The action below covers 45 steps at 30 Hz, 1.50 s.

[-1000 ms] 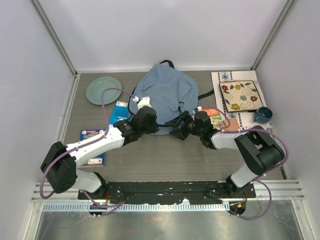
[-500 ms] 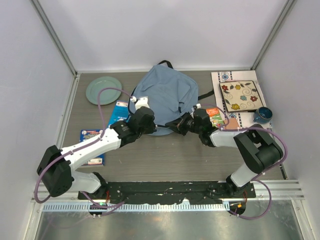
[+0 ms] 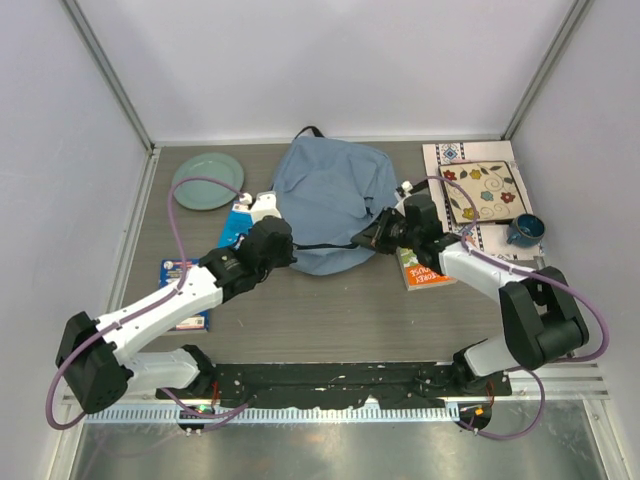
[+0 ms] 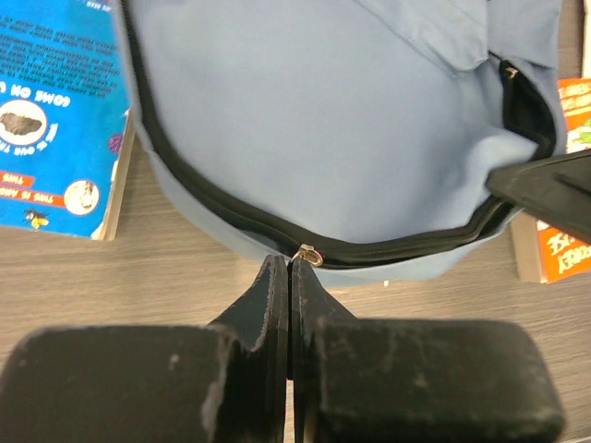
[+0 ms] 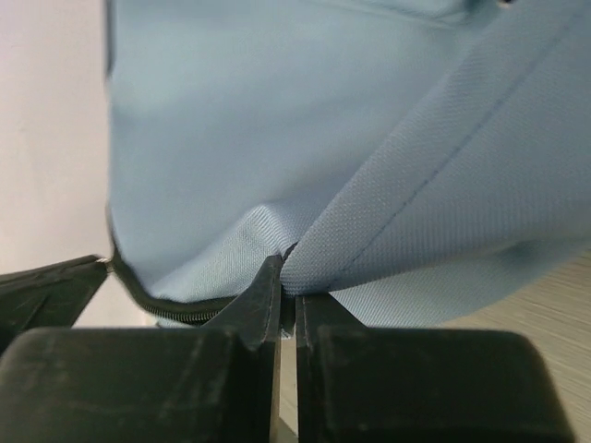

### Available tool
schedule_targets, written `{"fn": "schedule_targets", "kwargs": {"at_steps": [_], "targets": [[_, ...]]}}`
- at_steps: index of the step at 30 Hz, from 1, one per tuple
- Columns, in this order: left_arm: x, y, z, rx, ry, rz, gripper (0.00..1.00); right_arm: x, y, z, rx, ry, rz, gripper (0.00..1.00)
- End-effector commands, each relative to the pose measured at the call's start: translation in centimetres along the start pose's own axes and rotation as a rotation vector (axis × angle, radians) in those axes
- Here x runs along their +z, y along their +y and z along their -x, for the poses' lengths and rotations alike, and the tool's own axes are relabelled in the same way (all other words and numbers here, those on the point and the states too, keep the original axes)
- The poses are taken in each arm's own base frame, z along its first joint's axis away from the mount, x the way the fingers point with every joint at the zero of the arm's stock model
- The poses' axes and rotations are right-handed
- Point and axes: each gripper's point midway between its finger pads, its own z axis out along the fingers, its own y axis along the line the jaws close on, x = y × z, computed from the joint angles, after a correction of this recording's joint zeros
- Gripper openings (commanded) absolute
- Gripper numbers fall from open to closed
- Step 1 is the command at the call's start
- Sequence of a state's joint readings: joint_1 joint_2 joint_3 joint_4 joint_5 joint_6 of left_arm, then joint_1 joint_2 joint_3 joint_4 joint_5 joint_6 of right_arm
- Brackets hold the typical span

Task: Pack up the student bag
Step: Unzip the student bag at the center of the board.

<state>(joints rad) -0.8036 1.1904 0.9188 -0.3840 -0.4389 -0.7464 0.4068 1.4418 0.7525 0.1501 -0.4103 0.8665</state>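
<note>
The student bag (image 3: 335, 198), a soft light-blue backpack with a dark zipper, lies in the middle of the table. At its near left edge my left gripper (image 3: 284, 245) is shut, its tips (image 4: 290, 263) on the small metal zipper pull (image 4: 308, 255) of the dark zipper (image 4: 212, 208). My right gripper (image 3: 368, 240) is at the bag's near right edge. There it is shut (image 5: 288, 277) on a pinched fold of the blue fabric (image 5: 388, 221). The zipper runs closed between the two grippers.
A green plate (image 3: 207, 180) sits back left. One blue book (image 3: 241, 220) lies by the bag's left side, another (image 3: 186, 290) under the left arm. An orange book (image 3: 425, 265) lies under the right arm. A floral tile (image 3: 483, 190) on a patterned mat (image 3: 445, 155) and a dark cup (image 3: 525, 230) stand right.
My right gripper has closed on the bag's fabric and drawn back to the right. The left arm has moved a little to the left. The bag has stayed about where it was.
</note>
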Motion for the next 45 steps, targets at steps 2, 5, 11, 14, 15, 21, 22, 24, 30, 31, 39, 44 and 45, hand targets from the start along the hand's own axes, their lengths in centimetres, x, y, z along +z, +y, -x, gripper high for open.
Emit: {"fn": "schedule_targets", "kwargs": {"at_steps": [2, 5, 11, 14, 15, 21, 22, 24, 30, 31, 39, 44, 45], "targets": [[-0.9, 4.0, 0.0, 0.061, -0.014, 0.134, 0.0, -1.3, -6.5, 3.2, -0.088, -0.063, -0.234, 0.01], [-0.9, 3.3, -0.6, 0.05, 0.002, 0.085, 0.0, -1.3, -6.8, 4.2, -0.099, -0.077, -0.256, 0.01], [-0.8, 1.0, -0.9, 0.046, 0.02, -0.026, 0.0, -0.5, -5.3, 5.5, -0.125, -0.054, -0.214, 0.02], [-0.4, -0.4, -1.4, 0.051, 0.04, -0.063, 0.0, -0.6, -4.8, 5.5, -0.106, -0.041, -0.211, 0.31], [-0.3, -0.6, -1.5, 0.044, 0.044, -0.067, 0.0, -1.2, -5.0, 5.0, -0.078, -0.021, -0.237, 0.39], [0.4, -2.2, -1.4, -0.002, 0.035, -0.102, 0.0, -5.3, -3.4, 3.8, 0.008, -0.098, -0.222, 0.74], [0.5, -2.5, -1.5, -0.005, 0.037, -0.112, 0.0, -5.6, -3.8, 2.6, 0.074, -0.091, -0.217, 0.75], [0.6, -3.2, -1.3, -0.004, 0.042, -0.134, 0.0, -6.6, -2.0, 1.9, 0.114, -0.105, -0.123, 0.76], [0.7, -4.3, -1.6, 0.02, 0.055, -0.165, 0.0, -6.5, 1.0, -2.0, 0.275, -0.062, 0.055, 0.77], [0.6, -4.5, -1.6, 0.022, 0.056, -0.171, 0.0, -6.3, 1.1, -1.9, 0.283, -0.079, 0.044, 0.77], [-0.1, -6.0, -1.5, 0.049, 0.057, -0.225, 0.0, -3.4, 5.0, -4.1, 0.396, -0.051, 0.112, 0.77], [-0.5, -7.1, -1.8, 0.065, 0.058, -0.255, 0.0, -1.7, 4.5, -4.1, 0.486, -0.061, 0.079, 0.77], [-0.5, -7.3, -1.8, 0.065, 0.058, -0.26, 0.0, -1.6, 4.4, -4.1, 0.497, -0.066, 0.074, 0.77]]}}
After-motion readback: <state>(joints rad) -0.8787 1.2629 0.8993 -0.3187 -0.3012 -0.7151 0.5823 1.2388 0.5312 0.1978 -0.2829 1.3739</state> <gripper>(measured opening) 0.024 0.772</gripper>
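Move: The left hand already pinches the zipper pull at its fingertips; the right hand's grip on the bag rim is about 15 cm to its right and 5 cm ahead, with the blue book some 13 cm left, 9 cm ahead and 12 cm below. From the right hand the pull lies about 15 cm left, 5 cm back, roughly level; the orange book is some 16 cm right, 4 cm back and 8 cm below. The right hand opens off the bag rim, ending 7 cm back; the left carries the pull 5 cm right. ##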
